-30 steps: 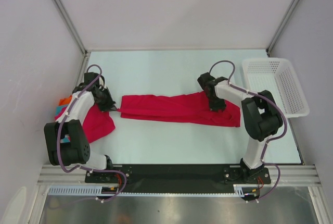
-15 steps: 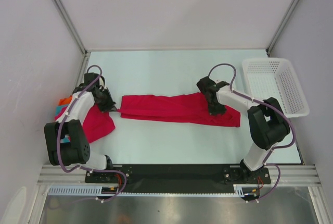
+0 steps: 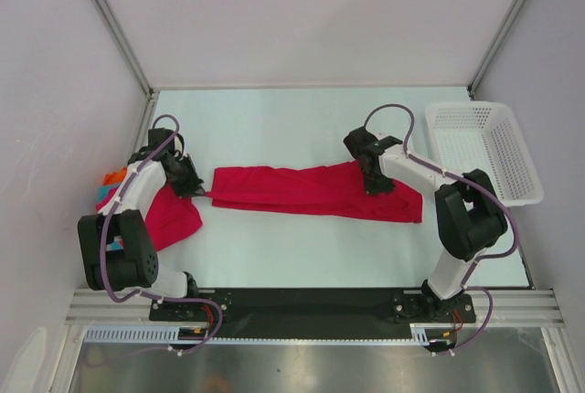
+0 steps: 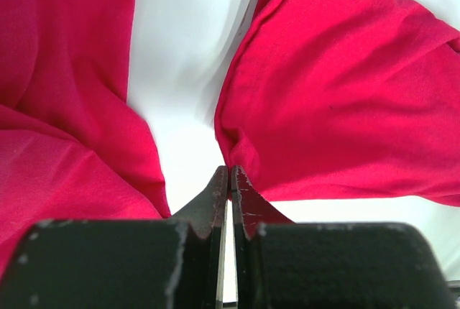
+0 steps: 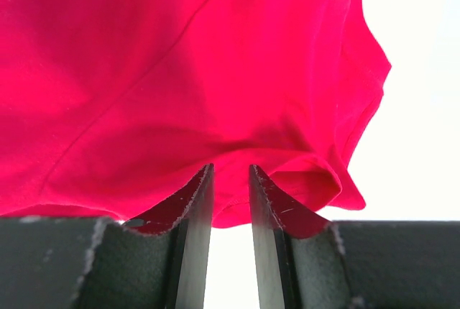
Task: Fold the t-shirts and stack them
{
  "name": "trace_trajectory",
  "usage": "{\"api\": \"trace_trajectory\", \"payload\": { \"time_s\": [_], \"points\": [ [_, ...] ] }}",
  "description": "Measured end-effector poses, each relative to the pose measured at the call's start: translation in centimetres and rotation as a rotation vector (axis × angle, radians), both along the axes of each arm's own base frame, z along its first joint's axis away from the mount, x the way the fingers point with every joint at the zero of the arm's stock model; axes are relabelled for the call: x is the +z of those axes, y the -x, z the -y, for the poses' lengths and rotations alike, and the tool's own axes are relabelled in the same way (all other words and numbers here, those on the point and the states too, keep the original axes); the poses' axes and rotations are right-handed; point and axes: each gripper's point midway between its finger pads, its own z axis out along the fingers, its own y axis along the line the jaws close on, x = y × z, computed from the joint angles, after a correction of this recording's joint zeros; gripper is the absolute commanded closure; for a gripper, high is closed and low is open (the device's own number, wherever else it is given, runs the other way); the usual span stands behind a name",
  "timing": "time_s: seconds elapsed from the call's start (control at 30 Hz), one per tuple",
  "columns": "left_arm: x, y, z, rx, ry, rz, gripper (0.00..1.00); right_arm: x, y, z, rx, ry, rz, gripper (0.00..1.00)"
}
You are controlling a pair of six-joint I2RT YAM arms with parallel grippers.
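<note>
A crimson t-shirt (image 3: 292,190), folded into a long strip, lies across the middle of the table. My left gripper (image 3: 196,188) is at its left end. In the left wrist view this gripper (image 4: 228,169) is shut on the pointed corner of that t-shirt (image 4: 345,93). My right gripper (image 3: 373,185) sits over the strip's right part. In the right wrist view its gripper (image 5: 230,169) is open, the jaws a narrow gap apart, with the bunched hem of the t-shirt (image 5: 180,57) at the tips. A second red t-shirt (image 3: 174,215) lies under my left arm.
A white mesh basket (image 3: 471,108) stands at the back right. Small orange (image 3: 114,176) and teal (image 3: 108,194) garments lie at the far left edge. The second red shirt (image 4: 65,108) lies close to the left of my left fingers. Bare white table shows beyond the strip.
My right arm's elbow has swung to the right and its gripper has shifted slightly left over the shirt. The left arm and the shirt have stayed still.
</note>
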Motion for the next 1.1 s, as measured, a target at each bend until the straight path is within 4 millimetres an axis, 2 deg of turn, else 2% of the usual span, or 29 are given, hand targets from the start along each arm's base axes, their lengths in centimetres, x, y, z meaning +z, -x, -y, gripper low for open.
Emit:
{"api": "trace_trajectory", "payload": {
  "time_s": [0.33, 0.57, 0.9, 1.1],
  "points": [
    [0.0, 0.0, 0.0, 0.000, 0.000, 0.000, 0.94, -0.6, -0.8, 0.8, -0.016, 0.018, -0.016, 0.69],
    [0.0, 0.0, -0.1, 0.001, -0.001, -0.001, 0.94, -1.6, -0.4, 1.0, -0.014, 0.030, -0.040, 0.70],
    [-0.1, 0.0, -0.1, 0.002, -0.001, 0.000, 0.94, -3.1, 5.1, -0.1, 0.047, 0.021, -0.111, 0.71],
    [-0.3, 0.1, -0.1, 0.003, 0.000, -0.004, 0.94, -3.1, 6.4, -0.1, 0.039, 0.002, -0.123, 0.71]
  ]
}}
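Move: The t-shirt's near edge lies about 6 cm back from the right hand, level with it sideways and some 4 cm below. The shirt's near right corner is about 10 cm to this hand's right along that same edge. Its far edge lies roughly 9 cm ahead and 6 cm left, and the white basket some 26 cm right and 9 cm ahead. From the left hand, the same near edge spot lies about 40 cm right, 6 cm back and 5 cm down. The t-shirt's loose upper layer is drawn towards the base under the right hand's parted fingertips: the hand first dips a little down and right, then sweeps back to the near edge, ending about 6 cm back and 3 cm lower. The fingers stay parted and tip slightly farther down. The left hand stays put, still shut on the shirt's left end. ##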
